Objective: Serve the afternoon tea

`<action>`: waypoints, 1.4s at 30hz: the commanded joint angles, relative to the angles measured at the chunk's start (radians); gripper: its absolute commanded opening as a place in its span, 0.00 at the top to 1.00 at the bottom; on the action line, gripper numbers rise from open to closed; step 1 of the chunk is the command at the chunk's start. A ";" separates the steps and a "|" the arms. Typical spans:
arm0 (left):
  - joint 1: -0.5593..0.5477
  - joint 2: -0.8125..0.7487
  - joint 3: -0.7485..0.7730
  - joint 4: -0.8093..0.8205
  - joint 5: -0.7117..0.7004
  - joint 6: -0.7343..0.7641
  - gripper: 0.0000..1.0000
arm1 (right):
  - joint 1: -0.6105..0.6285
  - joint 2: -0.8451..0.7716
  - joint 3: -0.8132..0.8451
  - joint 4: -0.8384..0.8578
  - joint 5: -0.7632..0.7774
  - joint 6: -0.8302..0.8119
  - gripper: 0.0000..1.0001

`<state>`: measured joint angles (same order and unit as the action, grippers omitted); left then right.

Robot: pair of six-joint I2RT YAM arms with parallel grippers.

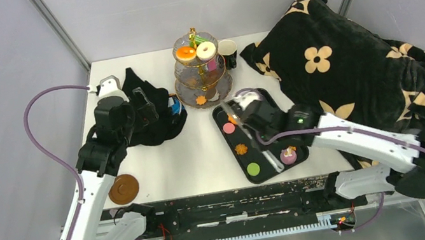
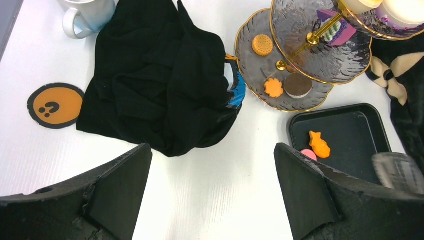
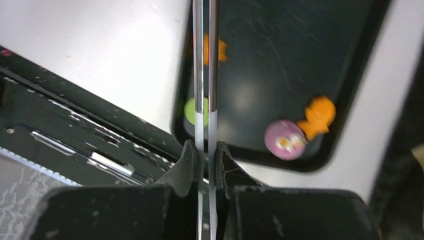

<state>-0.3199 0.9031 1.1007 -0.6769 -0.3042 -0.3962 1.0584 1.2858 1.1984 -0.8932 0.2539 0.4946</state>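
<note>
The afternoon tea is split between two places. An orange donut (image 1: 186,52) and a white donut (image 1: 206,50) sit on top of the tiered glass stand (image 1: 182,86), with orange cookies (image 2: 273,87) on its lowest plate. The black tray (image 1: 258,98) holds a pink disc (image 1: 228,128), an orange cookie (image 1: 241,149), a green disc (image 1: 253,168) and a purple treat (image 1: 288,157). My right gripper (image 3: 205,150) is shut on metal tongs (image 3: 205,75) that reach over the tray. My left gripper (image 2: 212,165) hangs open above a black cloth (image 2: 160,75).
The black blanket with cream flowers (image 1: 344,73) fills the right side, just short of the tray's far corner. A cup (image 1: 227,50) stands behind the stand. A white mug (image 2: 87,17) and an orange coaster (image 2: 55,105) lie left of the cloth. A brown coaster (image 1: 123,189) sits near the front edge.
</note>
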 commanded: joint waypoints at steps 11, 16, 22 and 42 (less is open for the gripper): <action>0.007 0.064 0.039 0.092 0.023 -0.016 0.01 | -0.136 -0.354 -0.104 -0.708 0.116 0.504 0.99; 0.007 0.104 0.052 0.097 0.041 -0.012 0.01 | -0.136 -0.327 -0.173 -0.703 0.042 0.488 0.99; 0.007 0.114 0.025 0.126 0.079 -0.015 0.01 | -0.137 -0.249 -0.217 -0.676 -0.028 0.419 0.99; 0.007 0.123 0.014 0.125 0.069 -0.021 0.01 | -0.127 -0.015 -0.113 -0.343 -0.208 0.140 0.99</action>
<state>-0.3199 1.0325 1.1065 -0.5949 -0.2329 -0.3958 0.9260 1.2049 0.9695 -1.3449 -0.0082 0.7113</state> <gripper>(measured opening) 0.991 0.081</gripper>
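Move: The purple cake lies about 12 cm to the right of the right hand, roughly level with it forward and back, and some 16 cm below. The orange fish stands about 14 cm right and 1 cm ahead. The green cookie is only 2 cm right and 3 cm back, with the orange flower 4 cm ahead and about 1 cm left. From the left hand the cake is some 42 cm right, 12 cm back and 26 cm down. Still gripping the shut metal tongs, the right hand swings about 18 cm right and back past the purple cake, then sinks some 8 cm as the fingers tip down and back about 30 degrees. It finally returns some 6 cm left, bringing the tong tips to the cake's right side and nudging it leftward. The left hand, open and empty, drifts about 3 cm forward, slightly right and down. ##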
